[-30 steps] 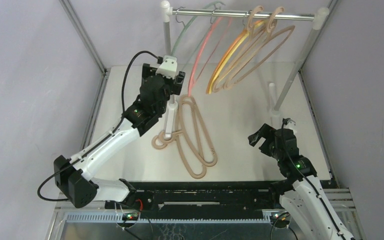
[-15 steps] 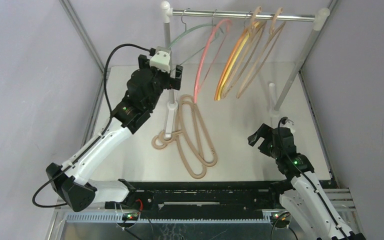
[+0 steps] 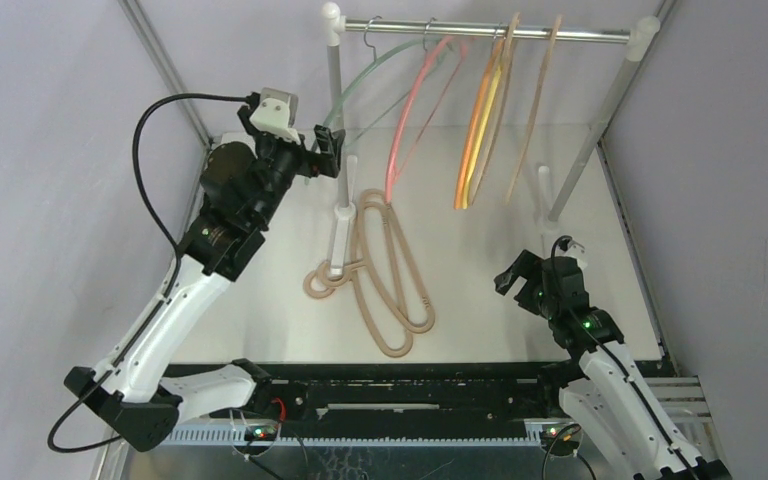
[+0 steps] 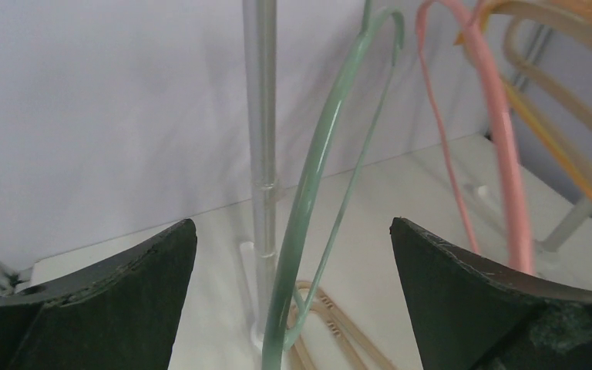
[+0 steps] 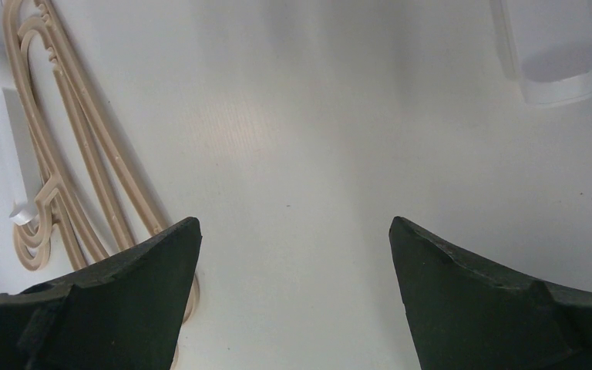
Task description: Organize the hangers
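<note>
Several hangers hang from the silver rail [image 3: 480, 30]: a pale-green one [image 3: 358, 78], a pink one [image 3: 407, 110], an orange-yellow one [image 3: 475, 125] and beige ones [image 3: 532, 110]. Two more beige hangers [image 3: 390, 270] lie flat on the table by the rack's left post. My left gripper [image 3: 332, 152] is open, raised beside the green hanger. In the left wrist view that green hanger [image 4: 312, 185] runs between the spread fingers [image 4: 123, 293] without touching them, and the pink hanger [image 4: 505, 169] hangs to the right. My right gripper [image 3: 518, 272] is open and empty, low over the table.
The rack's left post [image 4: 262, 116] stands just behind the green hanger. Its white feet [image 3: 338, 235] rest on the table, one [image 5: 555, 62] ahead of the right gripper. The lying beige hangers [image 5: 69, 154] are left of the right gripper. Purple walls close in on both sides.
The left arm has moved higher, still at the rack. The hanging orange-yellow and beige hangers have swung from a slant to nearly vertical. The right arm has barely moved.
</note>
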You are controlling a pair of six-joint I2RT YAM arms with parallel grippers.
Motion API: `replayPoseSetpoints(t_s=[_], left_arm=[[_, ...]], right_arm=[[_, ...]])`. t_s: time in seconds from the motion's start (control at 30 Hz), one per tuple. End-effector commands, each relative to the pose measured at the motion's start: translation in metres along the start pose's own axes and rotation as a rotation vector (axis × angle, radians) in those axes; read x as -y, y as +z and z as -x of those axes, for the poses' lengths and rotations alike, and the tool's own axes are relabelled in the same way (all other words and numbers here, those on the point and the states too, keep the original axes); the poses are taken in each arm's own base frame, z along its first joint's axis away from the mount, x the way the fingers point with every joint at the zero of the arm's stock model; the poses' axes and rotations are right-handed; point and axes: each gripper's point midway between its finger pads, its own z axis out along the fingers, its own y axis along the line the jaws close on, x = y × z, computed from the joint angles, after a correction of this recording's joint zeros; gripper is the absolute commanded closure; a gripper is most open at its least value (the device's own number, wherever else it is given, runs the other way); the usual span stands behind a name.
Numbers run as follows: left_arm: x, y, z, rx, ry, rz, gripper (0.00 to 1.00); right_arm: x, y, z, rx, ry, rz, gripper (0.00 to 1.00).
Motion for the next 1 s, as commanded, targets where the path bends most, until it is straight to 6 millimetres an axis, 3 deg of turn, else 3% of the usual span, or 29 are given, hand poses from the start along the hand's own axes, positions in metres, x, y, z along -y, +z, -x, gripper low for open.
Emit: replayPoseSetpoints(t_s=[0.0,0.13,0.37,0.53,0.67,0.77,0.9,0.97], left_arm=[[0.008,-0.017,0.032,0.087,-0.071,-0.073,0.00],[0.002,-0.034,0.029,0.090,-0.096,-0.061,0.01],[-0.010,-0.080,0.013,0.091,-0.202,-0.038,0.01],[-0.004,-0.088,-0.041,-0.035,-0.266,-0.039,0.01],[-0.004,-0.101,-0.086,-0.091,-0.335,-0.013,0.12],[-0.005,-0.112,-0.112,-0.122,-0.372,0.004,0.21],[-0.006,-0.126,-0.141,-0.162,-0.399,0.020,0.33],[-0.007,-0.131,-0.151,-0.179,-0.404,0.031,0.46]], right_arm=[[-0.009,-0.001,0.013,0.057,-0.002,0.032,0.00],[-0.009,-0.002,0.015,0.068,-0.008,0.034,0.00],[-0.014,-0.006,0.023,0.089,-0.002,0.048,0.00],[-0.024,-0.016,0.044,0.141,-0.013,0.059,0.01],[-0.030,-0.029,0.067,0.210,-0.019,0.051,0.08],[-0.035,-0.038,0.082,0.250,-0.028,0.053,0.24],[-0.039,-0.046,0.093,0.274,-0.036,0.051,0.74],[-0.037,-0.048,0.093,0.275,-0.033,0.041,0.99]])
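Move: The two beige hangers lie flat on the table roughly 9 cm back from the left hand, some 8 cm to its right and 45 cm below. The green hanger hangs about 10 cm ahead of that hand and 6 cm right, near its height; the rack's left post stands 9 cm ahead, 1 cm right. From the right hand the beige hangers are about 25 cm left, 4 cm ahead and 10 cm lower; the rack's right foot is 17 cm ahead, 10 cm right. Backing level away from the green hanger and rack post by about 8 cm and drifting left, the left hand then drops fast, some 17 cm, towards the table with the beige hangers, tipping down, its left side dipping, fingers closing to about two-thirds open. Late on, the empty right hand rises 8 cm and a little forward, tips up and nearly shuts. ##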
